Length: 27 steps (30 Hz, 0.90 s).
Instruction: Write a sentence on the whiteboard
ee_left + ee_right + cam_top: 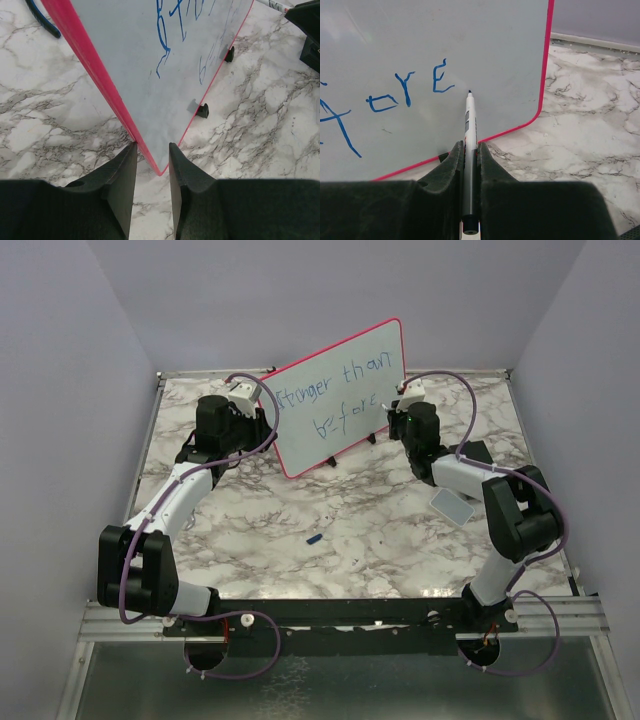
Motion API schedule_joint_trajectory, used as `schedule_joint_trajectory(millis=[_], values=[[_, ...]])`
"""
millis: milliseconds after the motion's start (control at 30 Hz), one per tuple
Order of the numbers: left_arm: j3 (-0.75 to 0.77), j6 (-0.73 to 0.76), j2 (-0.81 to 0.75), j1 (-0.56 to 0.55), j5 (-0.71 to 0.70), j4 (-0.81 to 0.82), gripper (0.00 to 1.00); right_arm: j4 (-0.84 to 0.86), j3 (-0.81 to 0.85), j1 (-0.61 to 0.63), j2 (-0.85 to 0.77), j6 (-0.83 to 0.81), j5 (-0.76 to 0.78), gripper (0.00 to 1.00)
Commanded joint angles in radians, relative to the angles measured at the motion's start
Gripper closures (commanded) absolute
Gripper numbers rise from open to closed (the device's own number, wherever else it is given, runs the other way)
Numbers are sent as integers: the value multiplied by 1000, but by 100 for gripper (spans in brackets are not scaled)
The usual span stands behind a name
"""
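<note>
The whiteboard (300, 445), pink-framed, stands tilted at the back of the marble table. The sentence (340, 390) is in blue, "Stronger than" above "before". My left gripper (265, 412) is at the board's left edge. In the left wrist view its fingers (152, 146) sit close on either side of the board's lower corner (130, 50), touching the frame. My right gripper (393, 405) is shut on a grey-white marker (469, 130). The marker's tip is at the board (510, 50), just right of the last "e" of the lettering (405, 90).
A small grey pad (452, 506) lies by the right arm. A blue cap (314, 538) lies mid-table. The board's black feet (202, 110) rest on the marble. A dark cable (42, 20) lies behind the board's left edge. Purple walls surround the table.
</note>
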Motion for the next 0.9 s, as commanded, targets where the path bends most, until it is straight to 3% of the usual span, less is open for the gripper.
schedule_joint_trajectory(millis=[0,400,600,867], values=[[-11,14,-27,-5,10,20,67,1,32,-11,22,4,-9,99],[-12,11,-31,-5,5,21,66,-5,-4,-10,-27,5,-15,99],[-15,17,-59,-5,-26,19,31,-59,-89,-10,-179,51,-40,99],[-85,43,-193,-5,-107,-67,13,-245,-135,-10,-376,89,-8,99]])
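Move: The whiteboard spot just after the "E" is already under the held marker's tip, about 5 cm ahead of the right fingers, 2 cm left and 1 cm up. From those fingers the "E" is 5 cm ahead, 4 left and 2 up; the board's lower right corner is 3 ahead, 4 right and 5 below. The board's left edge is about 1 cm ahead and 1 right of the left fingers; from them the spot is some 8 cm ahead and 27 right. The whiteboard gets a tiny rightward stroke from the marker tip beside the "E"; then the right hand, still gripping the marker, draws it quickly off the surface, about 6 cm up and 5 back, drifting slightly right. As it leaves, the left fingers spread wide, freeing the board's left edge, and that hand starts easing up and back, some 2 cm. ##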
